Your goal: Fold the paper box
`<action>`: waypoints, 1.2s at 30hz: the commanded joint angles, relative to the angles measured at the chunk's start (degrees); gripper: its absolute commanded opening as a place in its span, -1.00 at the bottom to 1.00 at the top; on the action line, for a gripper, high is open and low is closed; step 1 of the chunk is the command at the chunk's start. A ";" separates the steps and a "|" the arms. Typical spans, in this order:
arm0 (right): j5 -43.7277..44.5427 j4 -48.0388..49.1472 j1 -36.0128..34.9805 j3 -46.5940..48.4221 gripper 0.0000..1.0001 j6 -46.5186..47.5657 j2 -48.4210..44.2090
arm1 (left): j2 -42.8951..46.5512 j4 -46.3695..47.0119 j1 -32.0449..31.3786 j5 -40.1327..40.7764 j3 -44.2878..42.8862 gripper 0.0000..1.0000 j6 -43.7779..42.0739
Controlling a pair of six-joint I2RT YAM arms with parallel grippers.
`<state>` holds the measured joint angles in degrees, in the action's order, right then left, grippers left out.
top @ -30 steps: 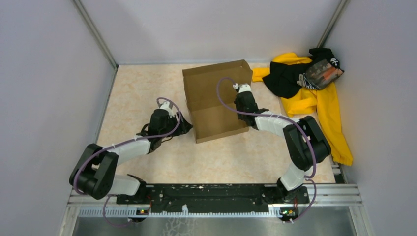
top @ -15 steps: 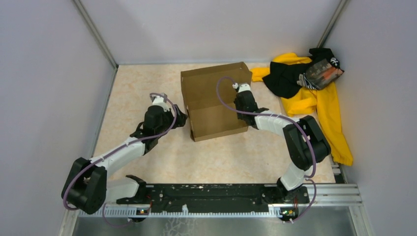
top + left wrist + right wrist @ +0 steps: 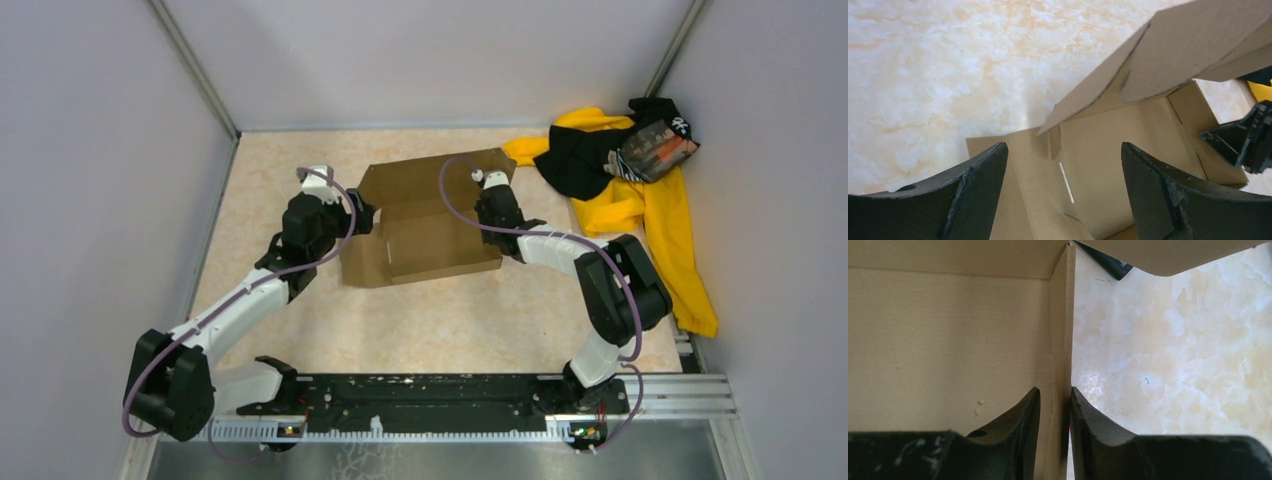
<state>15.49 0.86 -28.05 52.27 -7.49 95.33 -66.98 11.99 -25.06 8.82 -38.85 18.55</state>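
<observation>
The paper box (image 3: 430, 235) is brown corrugated cardboard in mid-table, partly formed, with its left flap lying flat on the table and its lid leaning back. My right gripper (image 3: 492, 205) is part open around the box's right side wall (image 3: 1060, 355), one finger inside and one outside (image 3: 1055, 395). My left gripper (image 3: 362, 215) hovers at the box's left end, open wide with nothing between its fingers (image 3: 1064, 150). In the left wrist view the box's inside floor (image 3: 1108, 150) lies below and the raised lid (image 3: 1178, 45) rises above.
A pile of yellow and black clothing (image 3: 625, 170) lies at the back right, just beyond the box. Grey walls (image 3: 110, 150) enclose the marbled table (image 3: 450, 320) on three sides. A metal rail (image 3: 430, 400) holds the arm bases at the near edge.
My left gripper has opened wider and moved up and back along the box's left end. The box's left flap has dropped flat onto the table. The right arm stayed put.
</observation>
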 commanded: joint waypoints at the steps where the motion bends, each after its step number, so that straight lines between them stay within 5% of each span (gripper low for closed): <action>1: -1.03 2.13 0.12 2.51 -0.45 1.10 -0.06 | -2.22 1.82 2.13 -1.41 -3.14 0.78 -3.65; 8: -2.15 1.53 0.83 2.71 -0.45 2.22 -0.27 | -7.65 6.15 5.26 -6.95 -4.79 0.51 -6.97; 18: -4.05 -0.52 1.60 4.02 -0.50 4.39 0.16 | -14.53 10.89 11.00 -22.28 -9.56 -0.16 -8.12; 36: -4.57 -4.40 1.60 6.60 -0.53 6.25 2.25 | -39.35 1.96 18.91 -54.82 -33.68 -0.06 -0.89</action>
<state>11.22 -3.49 -27.18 55.72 -2.24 96.92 -103.35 17.02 -6.79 -36.07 -67.96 15.79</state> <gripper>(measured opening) 0.239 0.459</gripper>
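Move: The left hand, empty and open, has the left side flap of the raised box lid roughly 8 cm ahead, 1 cm to its right and 2 cm below. The box's folded-out left wall lies about 17 cm below, some 2 cm back and level sideways; the box floor is about 3 cm ahead, 14 cm to the right and 16 cm below. From the right hand, the lid flap is about 5 cm ahead, 19 cm left and 11 cm higher. The left hand reaches forward about 12 cm to the lid's left side flap, veering slightly left and dipping at first, then swinging back to the right while it turns some 25 degrees clockwise, and its wide-open fingers close to about half so that the flap's edge comes between them. The right hand stays almost in place and keeps its pinch on the box's right wall, turning only about 5 degrees counter-clockwise. ##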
